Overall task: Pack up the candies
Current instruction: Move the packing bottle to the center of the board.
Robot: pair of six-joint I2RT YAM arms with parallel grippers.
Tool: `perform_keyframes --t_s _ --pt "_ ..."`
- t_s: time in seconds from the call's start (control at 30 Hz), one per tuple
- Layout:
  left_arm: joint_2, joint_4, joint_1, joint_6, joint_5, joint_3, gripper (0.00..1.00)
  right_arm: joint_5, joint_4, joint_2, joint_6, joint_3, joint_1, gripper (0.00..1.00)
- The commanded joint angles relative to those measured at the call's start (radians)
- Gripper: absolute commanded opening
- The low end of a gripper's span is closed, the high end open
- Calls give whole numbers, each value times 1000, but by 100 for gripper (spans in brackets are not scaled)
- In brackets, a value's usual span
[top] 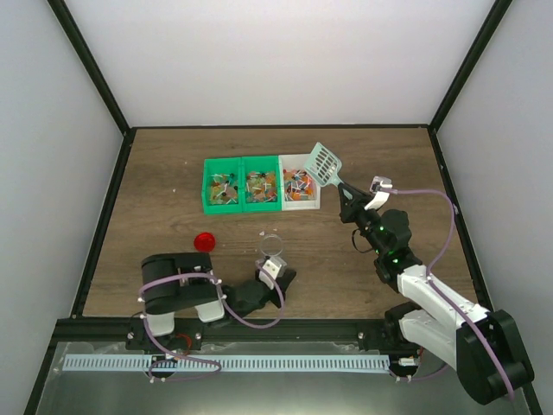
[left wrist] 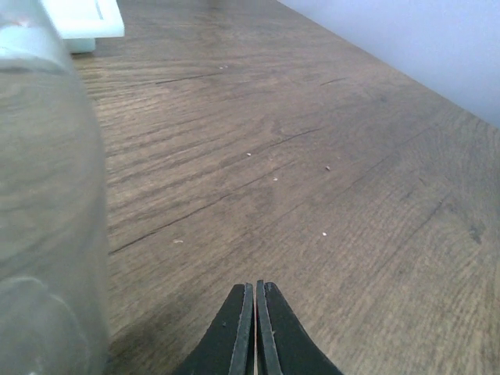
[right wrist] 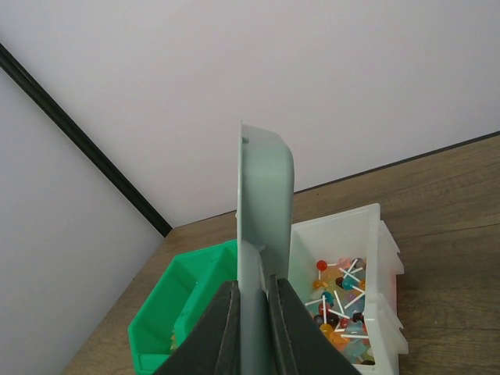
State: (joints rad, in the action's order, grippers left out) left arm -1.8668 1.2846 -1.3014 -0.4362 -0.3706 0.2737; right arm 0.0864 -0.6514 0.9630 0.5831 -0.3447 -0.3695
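The candies [top: 299, 187] are tiny mixed-colour sweets, some on white sticks, lying in a white bin [top: 300, 161] and two green bins [top: 210, 183]. My right gripper [top: 347, 197] is shut on the handle of a pale blue-green slotted scoop [top: 324, 164], holding it edge-up above the white bin's right side. In the right wrist view the scoop [right wrist: 264, 195] stands over the white bin [right wrist: 375, 226] and its candies [right wrist: 341, 306]. My left gripper [top: 283, 275] is shut and empty, low over the table beside a clear jar [top: 270, 245]. The jar [left wrist: 47, 219] fills the left of the left wrist view, next to my shut gripper [left wrist: 255, 287].
A round red jar lid [top: 204, 241] lies on the wooden table left of the jar. A green bin [right wrist: 176, 308] shows left of the scoop. Black frame posts and pale walls enclose the table on three sides.
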Motion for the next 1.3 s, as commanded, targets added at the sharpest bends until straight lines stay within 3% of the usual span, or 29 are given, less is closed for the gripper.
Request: perform_keyframes --t_s 0.0,0.4,0.83,1.03,1.27 --pt "-29 63 25 6 -29 2 4 5 -21 0 -21 -21 7 1" --pt "-65 65 75 8 -103 20 4 14 -29 18 -19 -21 7 1" --pt "-87 68 198 -3 -54 11 4 15 -13 1 -19 -17 7 1" --pt "-105 77 233 10 -1 14 4 19 -7 -5 -16 -16 6 1" --pt "-116 146 219 79 203 12 7 16 -6 -10 -17 -16 6 1"
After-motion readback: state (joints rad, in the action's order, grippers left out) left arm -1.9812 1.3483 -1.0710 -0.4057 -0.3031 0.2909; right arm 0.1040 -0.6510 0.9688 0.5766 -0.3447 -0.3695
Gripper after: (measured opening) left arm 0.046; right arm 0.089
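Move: The packing bottle stands upright close beside the left hand's shut fingers, about 5 cm ahead and 5 cm to the left, its middle about level with them. The red lid lies roughly 8 cm ahead and 23 cm to the left of that hand; the white bin is some 25 cm ahead, nearly in line, and the green tray equally far out, 14 cm to the left. From the right hand the bottle is about 11 cm back, 19 cm left and 20 cm below. The bottle gets pushed along the board by the side of the left gripper, fingers still shut, which comes against its near right side. The hand sweeps about 8 cm forward and 5 cm left, sinking a couple of centimetres and turning some 15 degrees counter-clockwise, then eases back and right by a good centimetre with part of the turn undone. ##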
